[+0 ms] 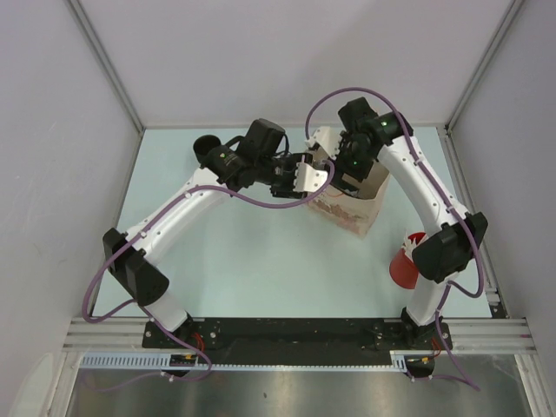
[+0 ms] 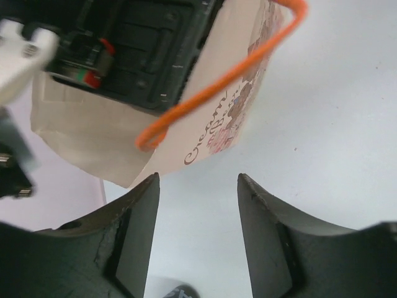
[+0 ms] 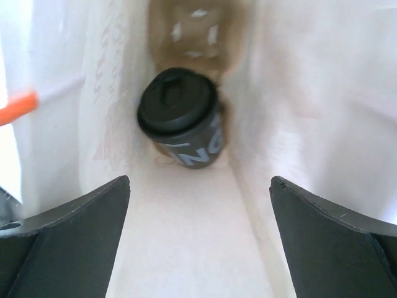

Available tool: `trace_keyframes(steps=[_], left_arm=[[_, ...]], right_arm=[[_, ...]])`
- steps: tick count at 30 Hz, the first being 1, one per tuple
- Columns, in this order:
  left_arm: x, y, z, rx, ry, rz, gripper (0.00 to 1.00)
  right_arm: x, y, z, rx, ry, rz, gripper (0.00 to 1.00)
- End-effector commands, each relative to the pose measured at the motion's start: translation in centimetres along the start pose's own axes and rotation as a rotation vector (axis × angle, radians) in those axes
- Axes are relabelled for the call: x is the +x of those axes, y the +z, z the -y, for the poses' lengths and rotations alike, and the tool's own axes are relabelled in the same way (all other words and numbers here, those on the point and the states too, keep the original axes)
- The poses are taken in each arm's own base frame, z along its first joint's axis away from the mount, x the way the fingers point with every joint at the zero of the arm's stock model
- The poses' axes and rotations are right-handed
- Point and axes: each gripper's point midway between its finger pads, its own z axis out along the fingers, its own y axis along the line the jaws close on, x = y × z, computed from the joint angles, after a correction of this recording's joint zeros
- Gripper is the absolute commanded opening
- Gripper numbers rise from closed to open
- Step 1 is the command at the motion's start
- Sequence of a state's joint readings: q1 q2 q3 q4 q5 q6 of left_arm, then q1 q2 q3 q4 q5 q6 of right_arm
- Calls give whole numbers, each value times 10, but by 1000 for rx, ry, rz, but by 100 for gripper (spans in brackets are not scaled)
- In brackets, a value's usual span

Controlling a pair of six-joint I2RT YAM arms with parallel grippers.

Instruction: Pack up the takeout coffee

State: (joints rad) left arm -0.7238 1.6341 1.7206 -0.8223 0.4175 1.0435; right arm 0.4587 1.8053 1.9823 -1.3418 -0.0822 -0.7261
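A white paper bag with orange handles and pink print stands at the table's back middle. Inside it, in the right wrist view, a dark takeout coffee cup with a black lid rests at the bottom. My right gripper hangs in the bag's mouth above the cup, open wide and empty. My left gripper is open beside the bag's left side, with nothing between its fingers. The orange handle hangs free just beyond its fingertips.
A red cup stands by the right arm's elbow near the right edge. A black round object sits behind the left arm at the back left. Grey walls enclose the table on three sides.
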Motion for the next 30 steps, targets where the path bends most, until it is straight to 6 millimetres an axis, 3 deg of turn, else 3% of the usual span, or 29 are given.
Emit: trace_keyframes(steps=[1,11,18,20,22,24,30], left_arm=[[-16,-5,-18,-81,1,34,59],[-17,-3,-41,-193,-67,24,69],[-18,-21,-80,-367,-166,45,80],[-17,-29,-91,-403,-218,64,86],[-20,-39,-105,-446,-244,96,93],[-18,-43,-116,-473,-293,114,97],[-25,-37,-135,-475,-366,151,100]], right_arm=[[-15,-37,29,136,36,98,100],[-37,-74,52,237,121,262,100],[-60,-132,61,351,169,454,100],[-66,-159,61,398,185,533,100],[-64,-174,62,434,204,571,100],[-60,-201,65,502,223,638,100],[-32,-242,68,666,295,766,100]])
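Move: The right hand reaches into the mouth of the standing paper bag. The bag's middle is straight below it, some 12 cm down and 1 cm back. The lidded coffee cup inside is about 2 cm back, in line sideways and 12 cm down. The spare cup carrier is about 12 cm ahead and 6 cm left, the red straw cup 18 cm back and 15 cm right, both low. From the left hand the bag's middle is about 12 cm right, 3 cm ahead and 15 cm down. Straight up for the most part, and gathering speed, the right hand draws its already open, empty fingers out of the bag by some 20 cm, first easing forward, then back and a little right, while they swing up towards forward-left. The left hand rises and goes forward past the bag's near left end, about 8 cm each way, opening from half to full and turning its fingers counter-clockwise and nearer level. ##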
